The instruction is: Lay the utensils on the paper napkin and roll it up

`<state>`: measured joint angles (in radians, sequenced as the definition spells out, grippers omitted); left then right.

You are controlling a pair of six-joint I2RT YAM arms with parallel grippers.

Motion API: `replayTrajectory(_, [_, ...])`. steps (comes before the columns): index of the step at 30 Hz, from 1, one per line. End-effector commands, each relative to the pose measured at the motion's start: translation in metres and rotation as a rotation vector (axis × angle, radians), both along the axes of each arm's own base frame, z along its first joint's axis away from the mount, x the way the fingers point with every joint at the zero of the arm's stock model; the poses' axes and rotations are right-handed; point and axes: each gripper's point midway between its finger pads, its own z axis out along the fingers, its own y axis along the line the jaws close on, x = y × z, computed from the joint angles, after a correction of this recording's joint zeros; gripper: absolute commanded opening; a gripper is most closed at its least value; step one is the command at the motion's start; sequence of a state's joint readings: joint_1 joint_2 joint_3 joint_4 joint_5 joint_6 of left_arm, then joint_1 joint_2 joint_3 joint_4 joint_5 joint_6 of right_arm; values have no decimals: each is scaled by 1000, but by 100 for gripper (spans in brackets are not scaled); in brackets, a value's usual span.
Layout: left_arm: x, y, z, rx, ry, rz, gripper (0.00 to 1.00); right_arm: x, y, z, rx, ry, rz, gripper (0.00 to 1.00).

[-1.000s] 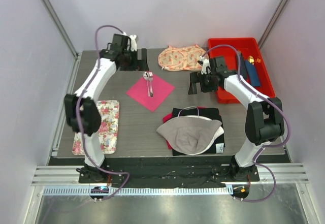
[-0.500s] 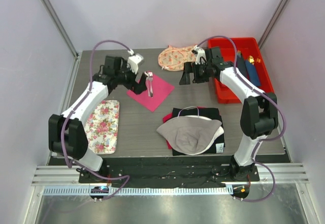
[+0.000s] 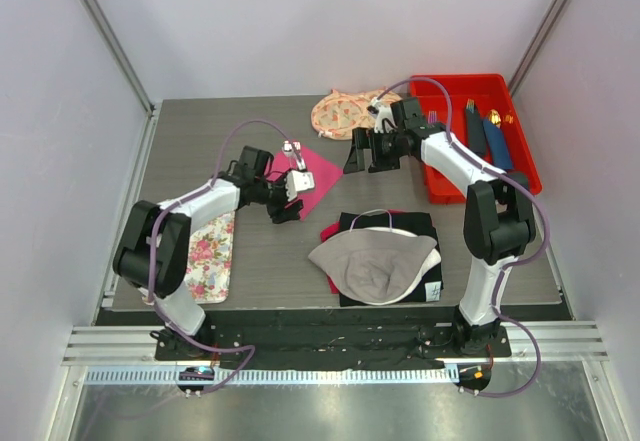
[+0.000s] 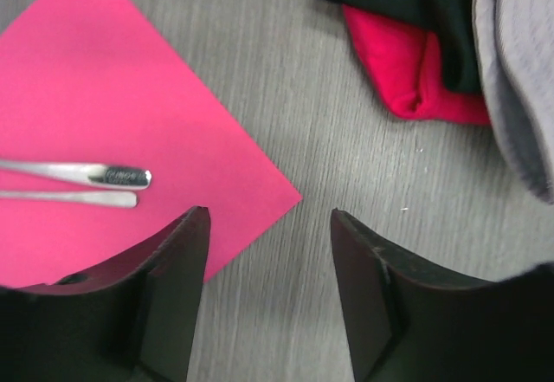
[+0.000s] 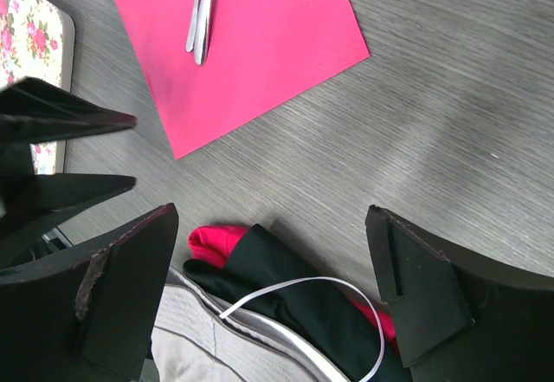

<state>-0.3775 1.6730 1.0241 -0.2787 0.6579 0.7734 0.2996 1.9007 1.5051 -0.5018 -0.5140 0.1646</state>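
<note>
The pink paper napkin (image 3: 323, 170) (image 4: 104, 113) (image 5: 251, 44) lies flat on the grey table with two slim silver utensils (image 3: 292, 149) (image 4: 82, 183) (image 5: 202, 14) side by side on it. My left gripper (image 3: 287, 210) (image 4: 268, 213) hovers low over the napkin's near corner. It is open with the napkin's corner between its fingers, and one finger (image 4: 169, 287) overlaps the pink edge. My right gripper (image 3: 357, 155) (image 5: 268, 213) hangs open to the right of the napkin, holding nothing.
A pile of folded black and red cloth under a grey cap (image 3: 375, 261) (image 5: 286, 313) lies near the napkin's front right. A floral mat (image 3: 207, 249) (image 5: 26, 44) sits at the left, a floral cloth (image 3: 345, 113) at the back. The red bin (image 3: 440, 193) holds blue rolls (image 3: 487, 139).
The left arm swung from the back left down to the napkin's near corner and its jaws narrowed somewhat. The right arm moved left from the red bin toward the napkin.
</note>
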Motion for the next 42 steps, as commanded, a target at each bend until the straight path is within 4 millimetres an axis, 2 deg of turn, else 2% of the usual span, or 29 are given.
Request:
replayTrajectory(1, [12, -17, -6, 30, -146, -137, 56, 4, 8, 14, 31, -35, 15, 100])
replayTrajectory(5, [20, -22, -11, 66, -160, -151, 53, 3, 8, 12, 31, -27, 17, 100])
replayTrajectory(9, [9, -14, -26, 145, -153, -209, 51, 2, 8, 10, 27, -26, 21, 100])
replayTrajectory(14, [7, -8, -35, 193, -149, -230, 49, 2, 7, 7, 23, -19, 16, 100])
replayTrajectory(31, [3, -17, -48, 279, -145, -283, 44, 2, 3, 2, -4, -23, 15, 99])
replayTrajectory(35, [4, -17, -51, 295, -133, -288, 35, 2, 2, 4, -9, -29, 14, 100])
replayTrajectory(42, [3, -16, -50, 297, -123, -284, 12, 1, 1, 4, -12, -29, 12, 100])
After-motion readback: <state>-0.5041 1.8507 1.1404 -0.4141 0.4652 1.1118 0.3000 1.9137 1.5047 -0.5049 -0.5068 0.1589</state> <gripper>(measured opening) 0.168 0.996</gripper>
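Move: The paper napkin's near corner lies about 6 cm below the left hand and some 2 cm to its right, roughly level with it fore and aft. The two utensils lie on the napkin, their middles about 14 cm ahead and level sideways; the clothes pile is some 23 cm to the right and 11 cm nearer the base. From the right hand, that corner lies about 15 cm left, 11 cm back and 11 cm below. The napkin's near corner is taken by the left hand, which sinks about 5 cm onto it with a slight drift right, most of the drop coming early. Meanwhile the wrist turns some 25 degrees, tipping the fingers more steeply down and swinging them clockwise; the part-open fingers then close mostly at the end, pinching the corner between their tips. ##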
